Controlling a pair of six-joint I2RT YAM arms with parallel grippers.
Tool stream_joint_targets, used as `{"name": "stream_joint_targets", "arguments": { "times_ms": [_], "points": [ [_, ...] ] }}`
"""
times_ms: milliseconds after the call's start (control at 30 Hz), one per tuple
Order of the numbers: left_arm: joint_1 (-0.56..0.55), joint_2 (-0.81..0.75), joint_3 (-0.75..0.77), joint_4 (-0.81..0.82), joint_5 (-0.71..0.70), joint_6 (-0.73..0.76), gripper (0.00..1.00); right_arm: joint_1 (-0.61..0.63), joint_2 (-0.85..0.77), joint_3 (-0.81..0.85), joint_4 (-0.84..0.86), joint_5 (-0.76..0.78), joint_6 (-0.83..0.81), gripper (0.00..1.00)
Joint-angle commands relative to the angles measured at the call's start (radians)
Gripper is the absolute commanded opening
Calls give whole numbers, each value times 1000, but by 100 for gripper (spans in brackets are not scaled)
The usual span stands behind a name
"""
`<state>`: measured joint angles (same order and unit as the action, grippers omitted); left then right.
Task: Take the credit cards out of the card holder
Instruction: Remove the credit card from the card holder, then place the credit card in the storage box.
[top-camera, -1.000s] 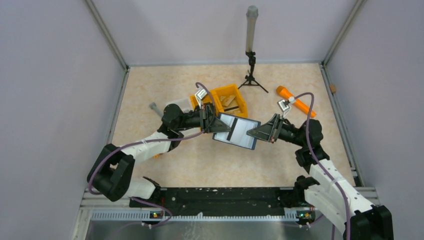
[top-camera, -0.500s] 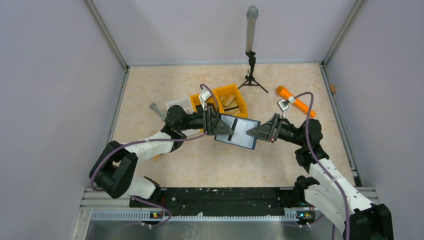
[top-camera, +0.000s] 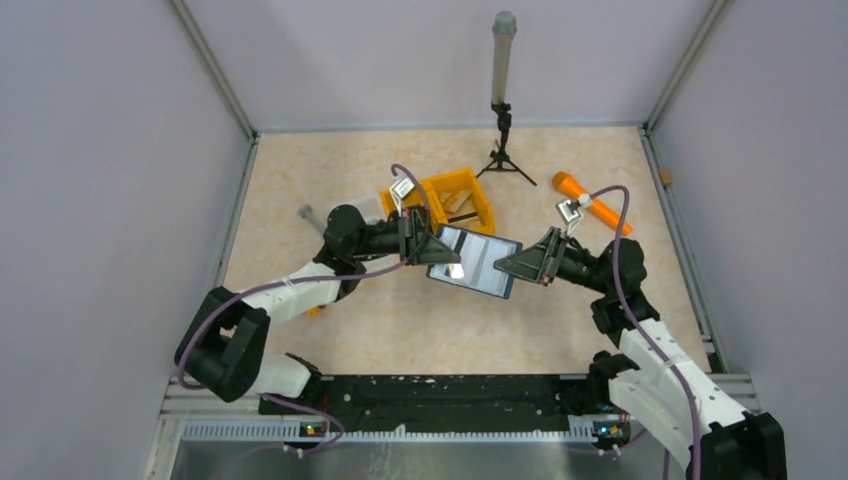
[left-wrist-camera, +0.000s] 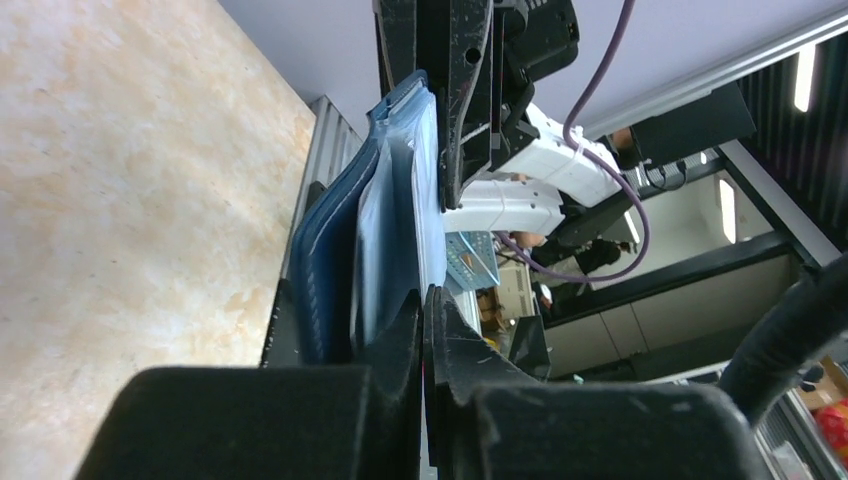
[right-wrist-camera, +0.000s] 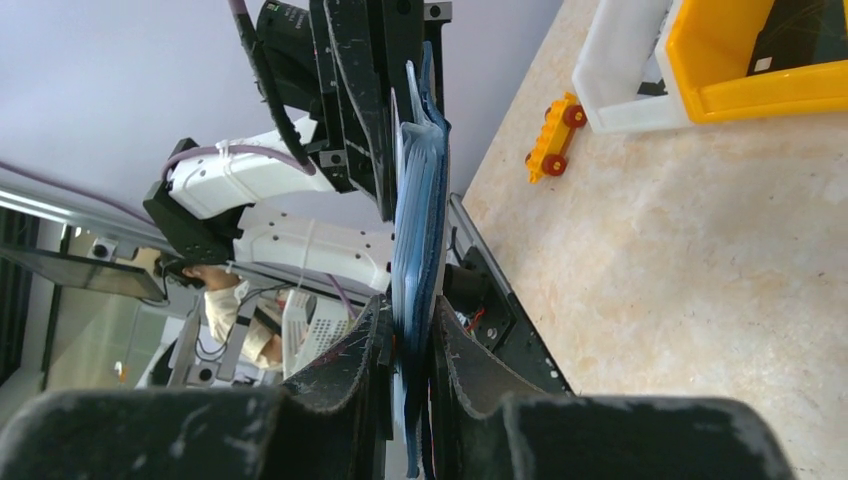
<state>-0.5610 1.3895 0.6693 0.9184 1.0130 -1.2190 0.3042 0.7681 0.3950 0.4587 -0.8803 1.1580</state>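
The card holder (top-camera: 485, 268) hangs open above the table between my two grippers, its pale inner face up. My right gripper (top-camera: 507, 264) is shut on its right edge; in the right wrist view the blue layers (right-wrist-camera: 420, 190) run edge-on between the jaws (right-wrist-camera: 412, 315). My left gripper (top-camera: 432, 250) is shut at the holder's left side. In the left wrist view a thin pale sheet (left-wrist-camera: 433, 180), seemingly a silvery credit card, runs into the closed jaws (left-wrist-camera: 422, 300), beside the navy cover (left-wrist-camera: 330, 230). A bright glint (top-camera: 455, 268) shows there from above. Other cards are hidden.
A yellow two-compartment bin (top-camera: 460, 200) and a white tray (top-camera: 358, 208) stand just behind the left gripper. A black tripod with a pole (top-camera: 502, 150) is at the back, an orange object (top-camera: 590, 205) at the right, and a small yellow toy car (right-wrist-camera: 553, 135) lies on the table.
The left gripper opened and pushed in toward the holder, then shut and drew back slightly left. A bright glint now shows where a dark bar was. The right gripper held still.
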Motion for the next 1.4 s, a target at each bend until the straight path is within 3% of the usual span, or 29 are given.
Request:
{"name": "stream_joint_targets", "arguments": {
  "times_ms": [0,233,267,333,367,400,433,467,567,667,800,867,900,933,967,1033,1167,1367],
  "points": [
    [79,-86,-14,3,18,33,0,-5,-36,43,-19,11,-45,0],
    [221,-171,-46,-105,78,80,0,-17,-36,22,-35,22,-66,0],
    [250,-194,-39,-171,86,127,0,-18,-38,24,-61,30,-88,0],
    [290,-248,26,-495,50,343,0,-18,-46,42,-159,60,-162,0],
    [291,-277,106,-807,-68,543,0,-18,-53,61,-228,83,-215,0],
    [271,-295,198,-1089,-336,700,0,-19,-61,81,-298,111,-272,0],
    [241,-304,256,-1240,-516,803,0,-19,-69,110,-370,142,-329,0],
    [223,-304,299,-1322,-645,864,0,-18,-75,136,-435,182,-383,0],
    [211,-269,392,-1444,-857,974,0,-18,-85,206,-607,283,-510,0],
    [78,-259,427,-1465,-1242,1160,0,-19,-79,247,-674,322,-563,0],
    [54,-267,410,-1381,-1438,1314,0,-18,-54,262,-668,297,-562,0],
    [53,-267,392,-1337,-1371,1441,0,-18,-40,274,-665,275,-561,0],
    [50,-264,376,-1346,-1193,1607,0,-18,-33,280,-665,266,-559,0],
    [36,-260,362,-1373,-1120,1774,0,-19,-32,283,-665,259,-556,0],
    [12,-258,337,-1365,-1142,1880,0,-18,-33,290,-670,253,-554,0],
    [1,-257,278,-1242,-1223,1915,0,-18,-37,305,-690,242,-560,0],
    [2,-211,225,-1141,-1252,2034,0,-19,-60,335,-753,261,-585,0],
    [19,-70,259,-1144,-1341,2075,0,-18,-92,349,-790,270,-589,0]
  ]
}}
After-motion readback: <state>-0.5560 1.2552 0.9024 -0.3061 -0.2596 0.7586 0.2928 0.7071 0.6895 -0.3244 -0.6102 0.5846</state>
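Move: The left hand is shut on a card at the card holder, whose middle is level with it and some 4 cm to its right. The white box it goes for lies about 19 cm ahead, 22 cm left and 23 cm below, with the orange box about 24 cm ahead, 4 cm left and 23 cm below. From the right hand, the white box is roughly 19 cm ahead, 33 cm left and 22 cm below. Left keeps its card pinched, swinging about 25 cm left-forward, then down towards the white box; right keeps the holder. ##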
